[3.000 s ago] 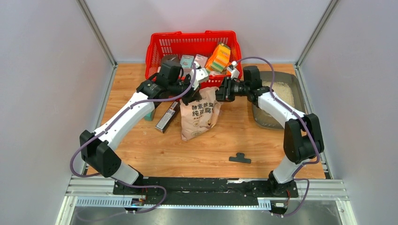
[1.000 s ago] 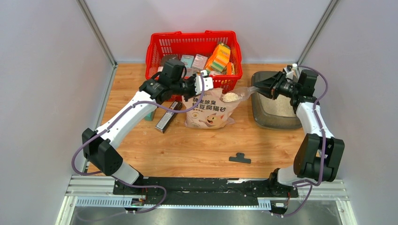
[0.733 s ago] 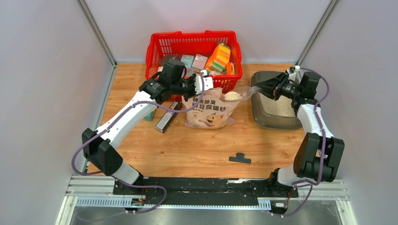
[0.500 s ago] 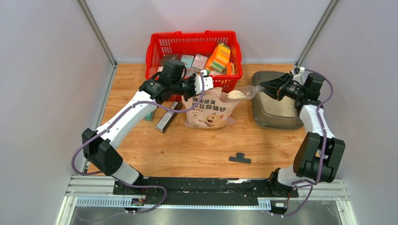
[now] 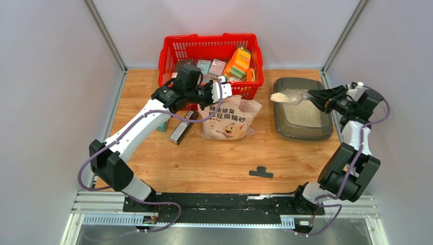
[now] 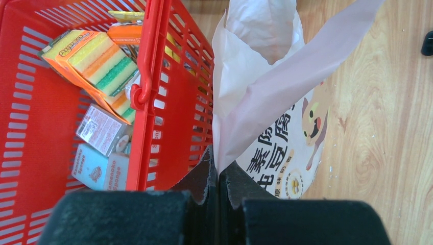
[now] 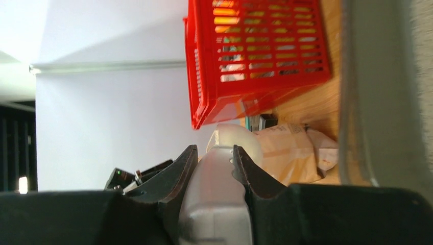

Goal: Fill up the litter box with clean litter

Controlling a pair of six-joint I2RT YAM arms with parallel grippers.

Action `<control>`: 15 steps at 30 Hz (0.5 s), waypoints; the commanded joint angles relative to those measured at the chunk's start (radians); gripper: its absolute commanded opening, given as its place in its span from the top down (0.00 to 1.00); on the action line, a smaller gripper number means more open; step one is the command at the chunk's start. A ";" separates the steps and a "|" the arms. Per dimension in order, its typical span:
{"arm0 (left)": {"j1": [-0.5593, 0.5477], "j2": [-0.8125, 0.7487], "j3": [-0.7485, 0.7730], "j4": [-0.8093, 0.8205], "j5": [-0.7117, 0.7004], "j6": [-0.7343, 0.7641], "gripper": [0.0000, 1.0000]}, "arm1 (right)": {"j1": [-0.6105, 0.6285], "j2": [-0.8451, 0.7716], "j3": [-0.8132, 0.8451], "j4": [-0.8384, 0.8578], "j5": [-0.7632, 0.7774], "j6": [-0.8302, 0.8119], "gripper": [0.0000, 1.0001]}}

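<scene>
The grey litter box [image 5: 301, 137] lies at the right of the table, with clean litter [image 5: 308, 115] spread over its floor. Its rim [image 7: 378, 92] shows in the right wrist view. My right gripper [image 5: 320, 97] [image 7: 214, 153] is shut on the handle of a clear scoop [image 5: 292, 96] [image 7: 217, 189]. The scoop is level above the box's far left part and carries a heap of pale granules [image 5: 279, 96]. My left gripper [image 5: 224, 91] [image 6: 218, 171] is shut on the top edge of the cat-printed bag [image 5: 230, 122] [image 6: 275, 138], holding it up.
A red basket [image 5: 214, 46] [image 6: 153, 76] with sponges and small packs stands at the back, touching the bag. A flat black box [image 5: 181, 127] and a teal item [image 5: 162, 125] lie left of the bag. A black T-shaped piece [image 5: 261, 172] lies near the front.
My right gripper has carried the loaded scoop to the right, from the bag's mouth to above the litter box. The left arm and the bag have stayed put.
</scene>
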 commanded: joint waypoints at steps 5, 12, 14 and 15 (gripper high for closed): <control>0.002 -0.052 0.060 0.100 0.051 0.020 1.00 | -0.219 -0.011 -0.055 0.056 0.060 -0.042 1.00; 0.002 -0.067 0.040 0.091 0.048 0.008 1.00 | -0.250 -0.056 -0.034 -0.154 0.296 -0.310 1.00; 0.002 -0.079 0.031 0.094 0.046 0.003 1.00 | -0.244 -0.086 -0.025 -0.205 0.366 -0.394 1.00; 0.002 -0.081 0.018 0.097 0.048 -0.003 1.00 | -0.237 -0.099 -0.019 -0.226 0.440 -0.422 1.00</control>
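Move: The right hand, with the litter-filled scoop in its fingers, has the litter box under it: its middle is about 5 cm farther out, 2 cm to the right and 20 cm below. The litter bag stands some 31 cm to this hand's left, roughly level with it in reach; the red basket is about 40 cm left and 21 cm farther out. From the left hand the box lies about 41 cm right and 9 cm ahead. Keeping its grip on the scoop, the right hand swings on to the right by about 11 cm towards the litter box's right side, easing off late while it sinks about 5 cm. The wrist turns some 20 degrees clockwise with a slight roll, carrying the bowl from over the box's left rim to above its middle. ##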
